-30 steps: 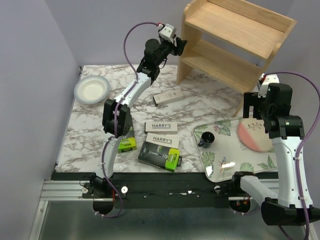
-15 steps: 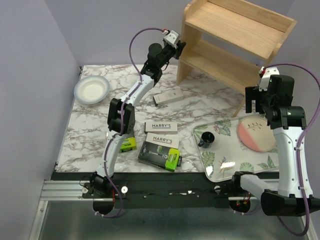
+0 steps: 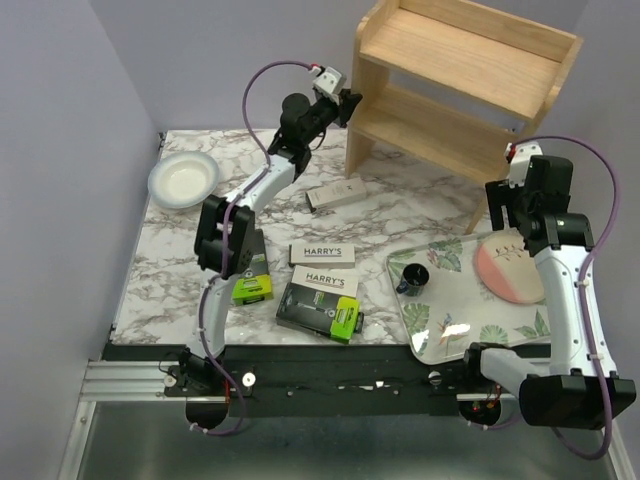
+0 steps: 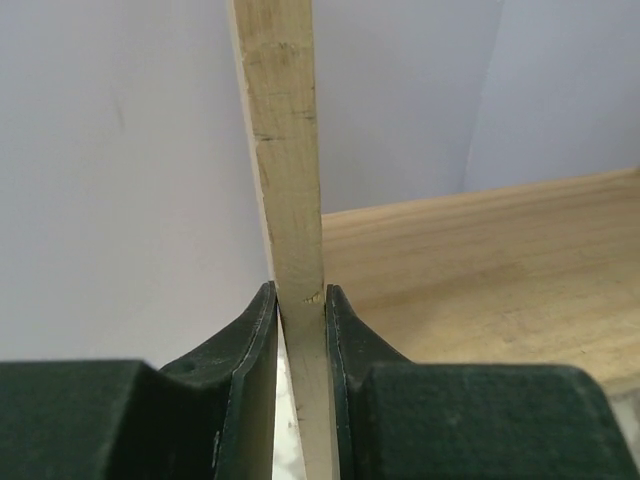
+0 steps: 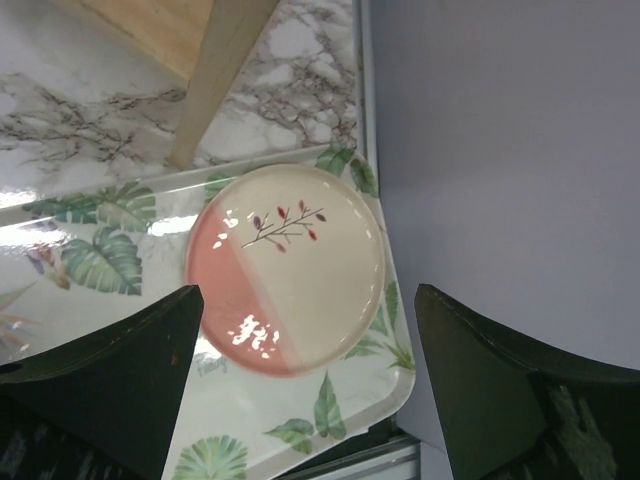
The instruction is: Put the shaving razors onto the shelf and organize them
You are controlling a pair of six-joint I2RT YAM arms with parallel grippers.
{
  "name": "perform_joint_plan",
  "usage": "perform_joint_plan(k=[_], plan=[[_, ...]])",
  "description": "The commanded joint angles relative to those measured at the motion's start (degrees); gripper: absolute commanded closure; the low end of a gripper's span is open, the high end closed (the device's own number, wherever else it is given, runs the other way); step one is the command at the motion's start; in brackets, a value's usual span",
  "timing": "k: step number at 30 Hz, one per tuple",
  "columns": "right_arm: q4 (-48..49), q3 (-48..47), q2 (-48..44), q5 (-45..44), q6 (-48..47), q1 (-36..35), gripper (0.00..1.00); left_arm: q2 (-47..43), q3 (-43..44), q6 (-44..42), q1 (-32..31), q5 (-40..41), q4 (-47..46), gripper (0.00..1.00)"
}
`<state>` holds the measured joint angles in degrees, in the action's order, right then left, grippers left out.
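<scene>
The light wooden shelf (image 3: 465,80) stands at the far right of the marble table. My left gripper (image 3: 347,104) is shut on the front edge of its left side panel (image 4: 288,150), one finger on each face; the lower board (image 4: 470,260) shows to the right. The shaving razors lie on the table: a pale box (image 3: 335,194), two HARRY'S boxes (image 3: 322,253) (image 3: 331,280), a black pack with a lime end (image 3: 320,310), and a lime-ended pack (image 3: 252,289) partly under my left arm. My right gripper (image 3: 508,212) hangs open and empty over the tray (image 5: 308,295).
A leaf-patterned tray (image 3: 450,330) at the near right holds a black cup (image 3: 413,278) and a pink-and-cream plate (image 5: 290,265). The shelf's right leg (image 5: 215,80) stands just beyond the tray. A white bowl (image 3: 183,180) sits far left. Walls close both sides.
My left gripper has closed on the shelf's left side panel, and the shelf has shifted a little to the left. The right arm has drawn slightly back and left.
</scene>
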<state>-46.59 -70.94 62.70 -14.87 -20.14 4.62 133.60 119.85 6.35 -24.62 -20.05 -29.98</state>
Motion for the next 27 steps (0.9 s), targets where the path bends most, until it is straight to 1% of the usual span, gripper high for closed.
perform_joint_plan(k=[1, 2, 3, 4, 5, 6, 8, 9, 12, 14, 15, 16, 17, 19, 20, 21, 22, 25, 26, 27], plan=[[9.8, 2.7, 0.3, -1.2, -7.4, 1.9, 0.05, -13.4, -12.3, 2.2, 4.1, -6.7, -3.1, 1.00], [13.4, 3.9, 0.7, -0.6, -8.7, 2.6, 0.05, -14.5, -13.7, 2.8, 4.8, -8.7, -2.7, 1.00], [14.6, 4.0, 1.4, 0.2, -10.9, 3.4, 0.05, -17.0, -16.4, 2.7, 5.0, -10.6, -1.2, 1.00], [15.6, 3.9, 2.0, 0.9, -11.8, 4.9, 0.05, -18.5, -18.1, 2.6, 5.1, -10.8, -0.8, 1.00], [16.4, 3.4, 4.1, 2.0, -12.5, 5.3, 0.05, -20.1, -22.2, 2.5, 5.4, -10.8, -0.7, 1.00], [16.6, 2.2, 5.2, 2.6, -13.7, 5.9, 0.05, -23.4, -24.3, 2.4, 5.7, -10.9, -0.6, 1.00], [17.1, 0.5, 8.8, 4.1, -14.7, 7.2, 0.05, -26.4, -28.1, 2.4, 6.3, -10.9, -0.5, 1.00], [17.7, -0.9, 10.1, 4.5, -15.6, 7.4, 0.05, -29.4, -31.5, 2.9, 6.8, -10.9, 0.1, 1.00], [20.6, -2.6, 14.4, 5.9, -16.6, 7.9, 0.05, -34.5, -36.4, 5.0, 7.5, -11.2, 2.5, 1.00], [20.9, -5.7, 17.1, 7.8, -16.3, 8.0, 0.05, -36.3, -38.2, 7.0, 7.5, -11.7, 3.7, 1.00], [20.6, -7.0, 19.6, 8.8, -15.8, 8.0, 0.05, -37.3, -39.2, 8.1, 7.5, -12.0, 4.7, 1.00], [20.0, -10.3, 21.1, 9.8, -14.0, 8.0, 0.05, -37.6, -39.4, 10.1, 7.2, -12.4, 5.4, 1.00], [18.0, -12.1, 22.5, 12.4, -13.0, 7.9, 0.05, -37.9, -39.5, 11.1, 7.1, -12.6, 6.0, 1.00], [15.2, -16.1, 26.3, 14.5, -9.9, 7.9, 0.07, -38.2, -39.3, 12.5, 6.8, -12.4, 8.2, 1.00], [12.0, -19.9, 27.5, 17.7, -8.9, 7.9, 0.07, -38.3, -39.3, 13.6, 6.3, -11.6, 8.6, 0.99], [10.4, -21.9, 28.4, 18.0, -8.0, 7.9, 0.07, -38.9, -39.7, 13.9, 6.1, -10.9, 9.1, 0.97], [9.2, -22.7, 28.8, 17.9, -5.5, 7.9, 0.07, -39.3, -40.0, 14.1, 5.8, -10.2, 9.1, 0.96], [10.4, -16.4, 24.8, 17.3, -4.6, 8.2, 0.06, -39.3, -39.4, 14.5, 4.9, -6.8, 10.0, 0.96], [12.4, -12.6, 19.8, 18.4, -5.0, 8.3, 0.06, -39.0, -39.0, 14.7, 4.7, -6.1, 10.5, 0.90], [13.1, -6.0, 17.5, 19.1, -5.6, 8.3, 0.06, -38.5, -37.9, 14.9, 4.3, -4.5, 11.5, 0.88]])
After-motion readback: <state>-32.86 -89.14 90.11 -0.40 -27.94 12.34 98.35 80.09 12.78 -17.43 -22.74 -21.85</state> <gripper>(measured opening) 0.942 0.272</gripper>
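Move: The left hand still grips the front edge of the shelf's left upright, with the slim white box about 7 cm back, directly in line sideways and some 31 cm below, and the white plate 41 cm to its left, 4 cm back. For the right hand, wide open, the front foot of the shelf's right upright is roughly 12 cm ahead, 9 cm left and 25 cm below; the pink plate lies 1 cm ahead, straight below. Keeping its pinch on the left upright's front edge, the left hand goes on dragging the shelf diagonally back and to the left, about 11 cm each way at level height and towards the white plate's side, while the hand tips down some 15 degrees, then halts. Meanwhile the open right hand reaches about 15 cm forward, first swinging out to the right and then slightly back in, to come up along the outer side of the right upright, where no clear contact can be seen. ##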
